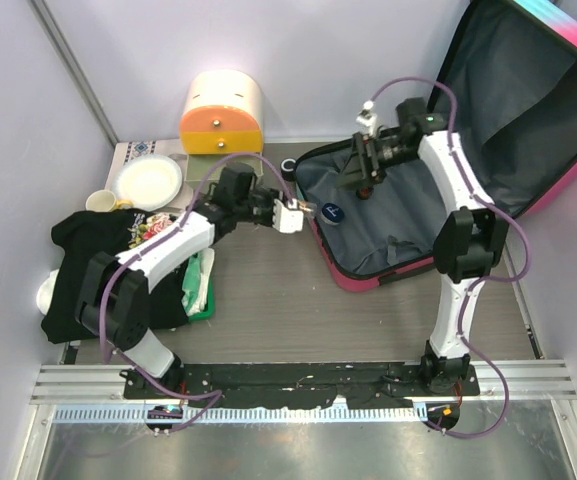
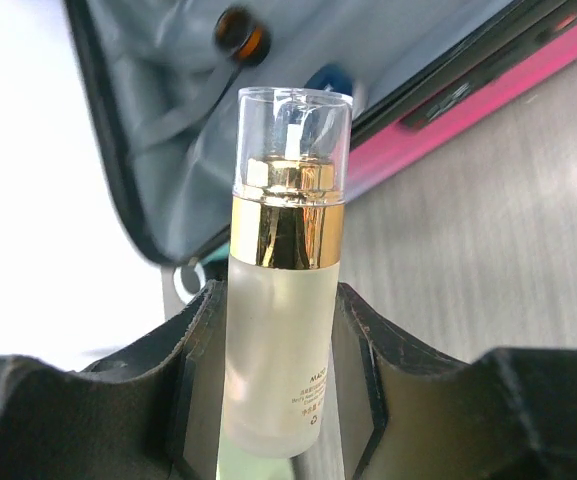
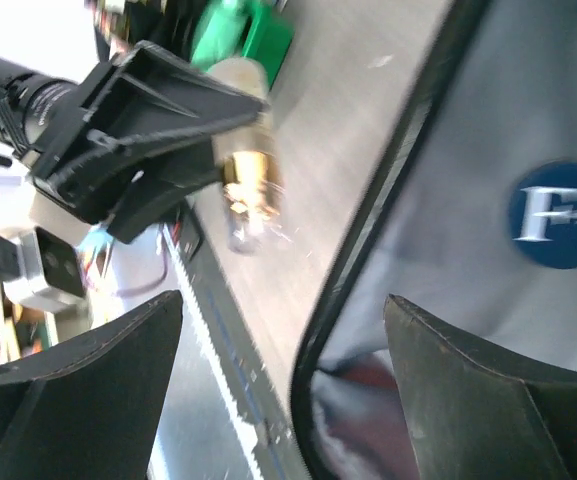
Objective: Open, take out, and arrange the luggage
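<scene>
The luggage (image 1: 528,110) lies open at the right, pink-rimmed with grey lining, its lid propped up at the back. My left gripper (image 1: 293,213) hovers just off its left rim, shut on a frosted bottle (image 2: 280,330) with a gold collar and clear cap, held tipped over between the jaws. My right gripper (image 1: 363,178) hangs open over the luggage's lower half with nothing between its fingers (image 3: 448,400). A round blue disc (image 1: 332,213) rests on the lining (image 3: 488,130) near the left rim. A small amber bottle (image 2: 240,30) lies deeper inside.
A cream-and-orange drawer box (image 1: 222,112) stands at the back. A white plate (image 1: 148,182) and a cup (image 1: 101,202) sit at the left. A black garment (image 1: 93,270) lies beside a green tray (image 1: 200,285). The metal rail (image 1: 298,380) runs along the near edge.
</scene>
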Controlling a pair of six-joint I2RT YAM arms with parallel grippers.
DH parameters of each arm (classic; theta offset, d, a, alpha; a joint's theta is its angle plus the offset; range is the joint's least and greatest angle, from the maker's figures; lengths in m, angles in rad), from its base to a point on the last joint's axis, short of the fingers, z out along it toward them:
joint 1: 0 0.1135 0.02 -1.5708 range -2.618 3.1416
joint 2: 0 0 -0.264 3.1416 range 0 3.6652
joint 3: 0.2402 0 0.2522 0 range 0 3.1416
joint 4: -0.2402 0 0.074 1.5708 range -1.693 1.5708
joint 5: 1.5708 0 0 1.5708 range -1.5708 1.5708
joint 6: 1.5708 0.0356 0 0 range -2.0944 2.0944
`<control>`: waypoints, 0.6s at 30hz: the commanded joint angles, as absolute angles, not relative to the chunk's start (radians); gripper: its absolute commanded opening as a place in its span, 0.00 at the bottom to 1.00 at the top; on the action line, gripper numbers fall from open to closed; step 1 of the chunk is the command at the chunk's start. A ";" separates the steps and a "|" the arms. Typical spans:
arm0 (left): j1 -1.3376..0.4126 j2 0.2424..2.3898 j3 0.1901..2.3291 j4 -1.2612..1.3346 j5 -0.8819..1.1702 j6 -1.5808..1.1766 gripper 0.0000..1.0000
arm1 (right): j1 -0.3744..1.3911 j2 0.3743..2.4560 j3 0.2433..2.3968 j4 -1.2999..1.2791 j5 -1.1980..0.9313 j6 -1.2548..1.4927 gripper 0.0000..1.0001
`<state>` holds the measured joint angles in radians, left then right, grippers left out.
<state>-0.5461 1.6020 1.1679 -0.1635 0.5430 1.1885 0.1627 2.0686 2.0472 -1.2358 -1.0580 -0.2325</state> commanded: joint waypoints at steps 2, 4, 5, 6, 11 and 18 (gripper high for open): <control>-0.408 1.609 1.299 -0.224 0.551 1.209 0.00 | 0.045 2.042 2.108 -1.008 -1.014 -0.015 0.88; -0.341 1.655 1.366 -0.253 0.535 1.227 0.00 | 0.028 2.036 2.103 -1.008 -1.000 -0.023 0.88; -0.321 1.673 1.403 -0.305 0.534 1.236 0.00 | 0.025 2.026 2.086 -1.008 -0.999 -0.028 0.88; -0.301 1.724 1.437 -0.342 0.528 1.250 0.00 | 0.022 2.019 2.076 -1.006 -0.997 -0.032 0.88; -0.206 1.861 1.609 -0.428 0.506 1.285 0.00 | 0.023 1.987 1.994 -0.983 -1.006 -0.023 0.88; -0.167 2.020 1.735 -0.403 0.457 1.312 0.00 | 0.023 1.957 1.985 -0.997 -0.992 -0.035 0.88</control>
<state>-0.1688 1.9778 1.6447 -0.4099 0.4747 1.2751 0.0257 2.0502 1.9854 -1.0168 -0.9932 -0.0387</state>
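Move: The left hand, holding the clear gold-collared bottle, has the open bottom drawer about 20 cm ahead, 17 cm to its left and 11 cm below. The cabinet body stands some 8 cm beyond the drawer; a black roll lies about 16 cm ahead of the hand, 5 cm left, 15 cm down. From the empty right hand, the amber bottle is roughly 7 cm ahead, 6 cm right, 17 cm below; the blue disc is 2 cm ahead, 2 cm left, 18 cm down. Keeping its pinch on the clear bottle, the left hand swings quickly from beside the suitcase towards the open drawer, some 16 cm forward and as far left, arching up 3 cm before sinking about 5 and turning roughly 20 degrees counter-clockwise. The right hand, already wide open, goes 6–7 cm forward and right towards the amber bottle, turning about 15 degrees clockwise, then eases back a little. ##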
